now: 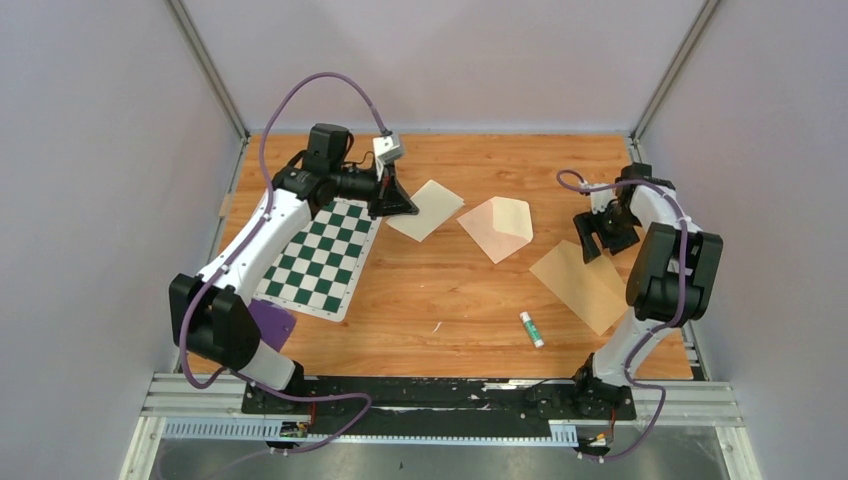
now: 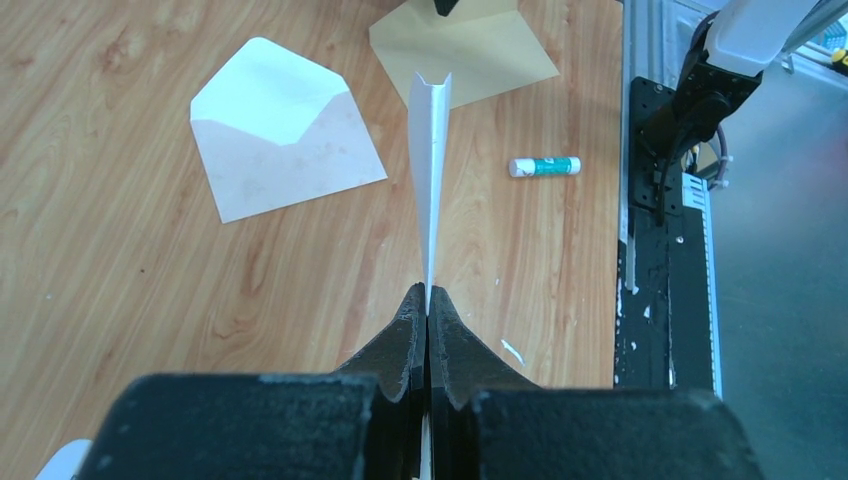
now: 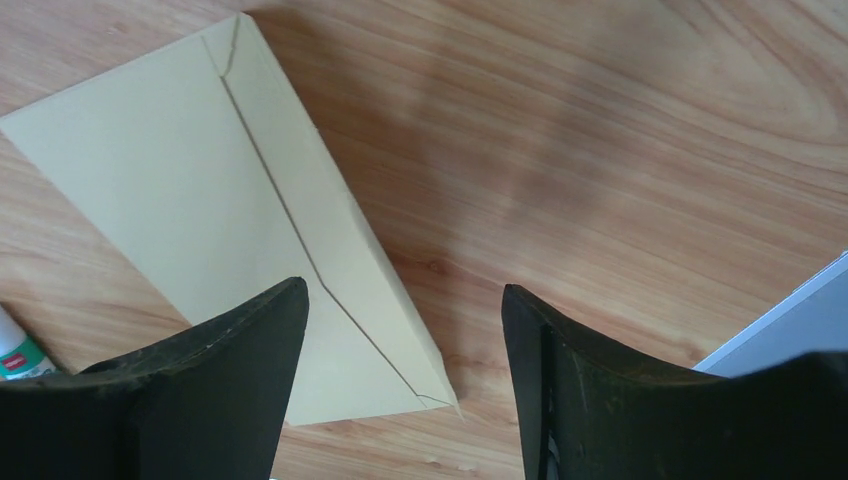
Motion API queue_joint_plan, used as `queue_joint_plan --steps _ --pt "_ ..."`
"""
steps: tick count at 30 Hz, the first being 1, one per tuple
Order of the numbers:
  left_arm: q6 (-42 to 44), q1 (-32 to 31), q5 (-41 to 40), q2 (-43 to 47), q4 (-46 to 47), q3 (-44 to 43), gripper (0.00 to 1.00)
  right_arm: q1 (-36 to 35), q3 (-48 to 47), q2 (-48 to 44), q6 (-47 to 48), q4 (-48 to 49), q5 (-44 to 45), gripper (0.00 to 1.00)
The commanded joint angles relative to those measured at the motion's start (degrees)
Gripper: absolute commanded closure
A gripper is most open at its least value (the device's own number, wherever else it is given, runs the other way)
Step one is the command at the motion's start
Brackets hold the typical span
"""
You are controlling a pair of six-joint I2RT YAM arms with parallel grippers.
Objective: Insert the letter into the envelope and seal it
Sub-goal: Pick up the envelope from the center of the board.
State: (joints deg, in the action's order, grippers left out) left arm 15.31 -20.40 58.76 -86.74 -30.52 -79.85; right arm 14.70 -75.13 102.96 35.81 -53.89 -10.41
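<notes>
My left gripper is shut on the edge of the letter, a folded cream sheet. In the left wrist view the letter shows edge-on, sticking straight out from the fingertips above the table. The envelope lies flat at mid table, just right of the letter, with its flap open. My right gripper is open, with nothing between its fingers. It hovers over the far corner of a tan envelope.
A glue stick lies near the front, left of the tan envelope. A green-and-white chequered mat covers the left side, with a purple piece at its near corner. Grey walls close in the table.
</notes>
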Motion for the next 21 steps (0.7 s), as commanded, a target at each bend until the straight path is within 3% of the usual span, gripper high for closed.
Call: queue_joint_plan --steps 1,3,8,11,17,21 --pt "-0.1 0.61 -0.34 2.58 1.07 0.51 1.0 0.77 -2.87 3.18 3.37 -0.44 4.26 0.31" --pt "0.4 0.76 -0.58 2.67 0.47 0.49 1.0 1.33 -3.73 4.52 3.67 -1.53 3.78 0.42" --pt "1.59 0.96 -1.16 2.82 -0.92 0.39 1.0 1.68 -7.63 5.32 3.25 -8.27 0.0 0.81" --pt "1.76 1.11 -1.24 2.66 -1.25 0.28 1.0 1.65 -12.1 4.01 1.08 -13.39 -2.39 0.98" --pt "2.8 1.32 -2.42 1.9 -3.14 -0.68 1.0 -0.07 -31.74 1.83 -6.64 -22.92 -12.49 1.0" --pt "3.28 1.62 -6.16 1.58 -5.21 -1.84 1.0 -1.97 -39.96 2.26 -18.02 -24.24 -26.9 1.0"
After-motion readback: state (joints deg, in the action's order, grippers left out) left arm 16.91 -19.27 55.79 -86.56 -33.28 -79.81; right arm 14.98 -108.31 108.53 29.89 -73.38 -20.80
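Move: The open right hand hovers over the outer long edge of the tan envelope, whose middle lies about 4 cm back, 5 cm to the left and 3 cm below. From this hand the glue stick is some 15 cm back and 15 cm left, and the pink envelope with its open flap about 13 cm ahead and 23 cm left. The left hand holds the folded letter; from it the tan envelope lies roughly 34 cm to the right, 3 cm nearer the bases and 24 cm below. The right hand sinks about 2 cm and edges slightly right while its fingers shut from wide open, pinching the tan envelope by its outer long edge near the middle of that side. Then it turns back upwards, lifting the envelope with growing speed some 14 cm from the lowest point and swinging about 7 cm forward and a little left, the wrist tipping the fingertips slightly forward as it rises. ##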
